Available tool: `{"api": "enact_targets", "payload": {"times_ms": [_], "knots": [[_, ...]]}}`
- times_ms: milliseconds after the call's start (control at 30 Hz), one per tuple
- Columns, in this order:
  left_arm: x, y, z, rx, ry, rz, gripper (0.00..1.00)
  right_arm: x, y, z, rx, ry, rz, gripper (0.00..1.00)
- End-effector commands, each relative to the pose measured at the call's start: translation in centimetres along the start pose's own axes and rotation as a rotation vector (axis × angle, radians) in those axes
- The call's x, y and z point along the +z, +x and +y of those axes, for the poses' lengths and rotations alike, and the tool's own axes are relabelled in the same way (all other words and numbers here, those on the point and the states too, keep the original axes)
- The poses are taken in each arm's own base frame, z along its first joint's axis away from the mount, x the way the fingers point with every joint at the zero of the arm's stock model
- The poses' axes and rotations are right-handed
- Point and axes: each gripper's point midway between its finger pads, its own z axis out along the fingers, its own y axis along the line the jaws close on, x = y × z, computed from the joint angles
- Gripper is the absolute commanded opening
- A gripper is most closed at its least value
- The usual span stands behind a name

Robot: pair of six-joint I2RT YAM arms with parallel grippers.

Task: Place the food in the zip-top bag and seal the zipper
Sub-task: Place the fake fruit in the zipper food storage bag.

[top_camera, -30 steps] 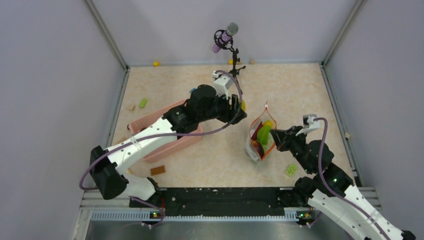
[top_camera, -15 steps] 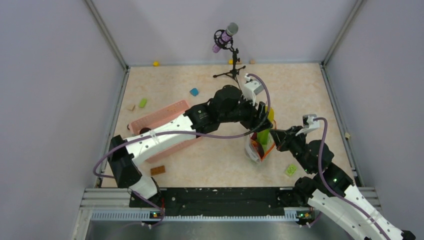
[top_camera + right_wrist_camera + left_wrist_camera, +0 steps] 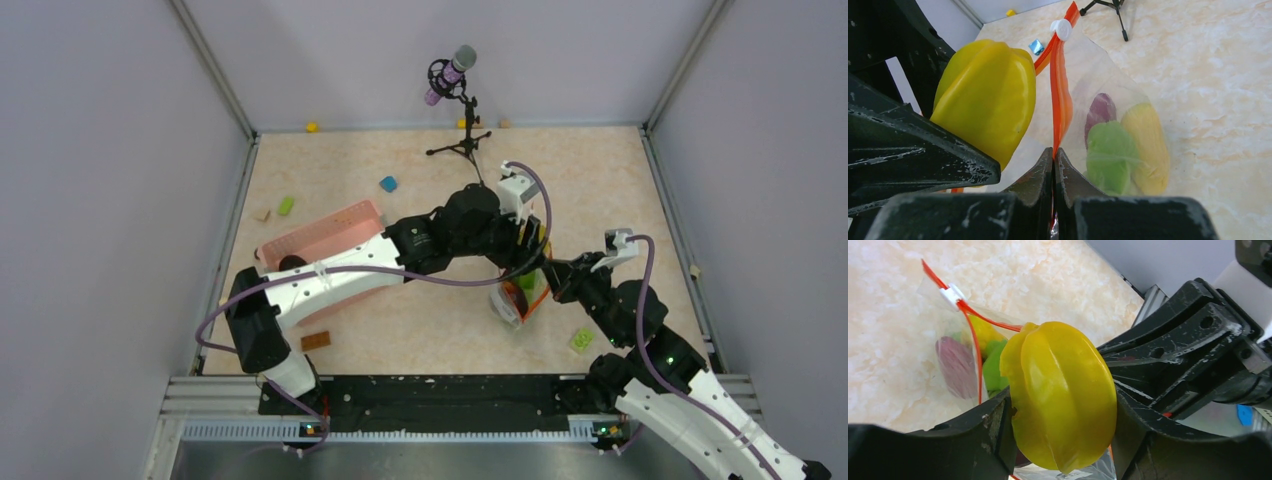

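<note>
My left gripper [image 3: 1060, 432] is shut on a yellow ribbed food piece [image 3: 1063, 395] and holds it just above the open mouth of the zip-top bag [image 3: 948, 385]. In the top view the left gripper [image 3: 530, 250] hangs over the bag [image 3: 512, 300]. My right gripper [image 3: 1054, 155] is shut on the orange-red zipper [image 3: 1060, 95] and holds that edge up. The white slider [image 3: 1064, 29] sits at the strip's far end. A green piece [image 3: 1110, 155], a maroon piece [image 3: 1100, 112] and a yellow piece [image 3: 1145, 145] lie inside the bag.
The pink basket [image 3: 320, 240] lies left of centre, partly under the left arm. A microphone stand [image 3: 462, 110] rises at the back. A blue block [image 3: 388, 184], a green block [image 3: 286, 205], a brown block [image 3: 316, 341] and a green piece [image 3: 581, 340] are scattered on the table.
The left arm has swung right from beside the basket to over the bag's mouth, carrying the yellow food. The right arm has kept still, holding the zipper.
</note>
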Motion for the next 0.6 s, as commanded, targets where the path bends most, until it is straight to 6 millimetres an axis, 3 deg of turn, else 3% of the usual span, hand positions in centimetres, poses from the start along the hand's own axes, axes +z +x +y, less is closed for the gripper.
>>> {"api": "enact_targets", "payload": {"times_ms": [0,67,200,567], "knots": [[-0.8,-1.4,0.3,0.015,-0.047,-0.066,0.66,-0.1,-0.5,0.4,0.001,-0.017,-0.015,0.00],[-1.2,-1.5,0.3,0.021,-0.048,-0.075,0.82,-0.1,-0.6,0.4,0.002,-0.014,-0.017,0.00],[-1.5,-1.6,0.0,0.034,-0.036,-0.082,0.95,-0.1,-0.5,0.1,0.001,-0.004,-0.018,0.00],[-1.9,-2.4,-0.5,0.058,-0.019,-0.107,0.97,0.0,-0.5,0.0,0.000,0.008,-0.019,0.00]]}}
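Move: The left hand already holds the yellow star fruit above the open bag: the bag mouth's middle is about 5 cm below it, neither ahead nor back, perhaps 1 cm left. From this hand the zipper slider is roughly 10 cm ahead, 1 cm right and 4 cm down; the green fruit, inside, is some 14 cm down, 1 cm back and level sideways. For the right hand, the mouth's middle is about 5 cm left, level in depth and height. The left fingers let go of the yellow star fruit over the bag mouth, spreading from a bit over half open to nearly fully open, while the hand sinks only about 1.5 cm towards the mouth and then stays there. The right fingers stay shut on the zipper edge, keeping the bag up and open. ##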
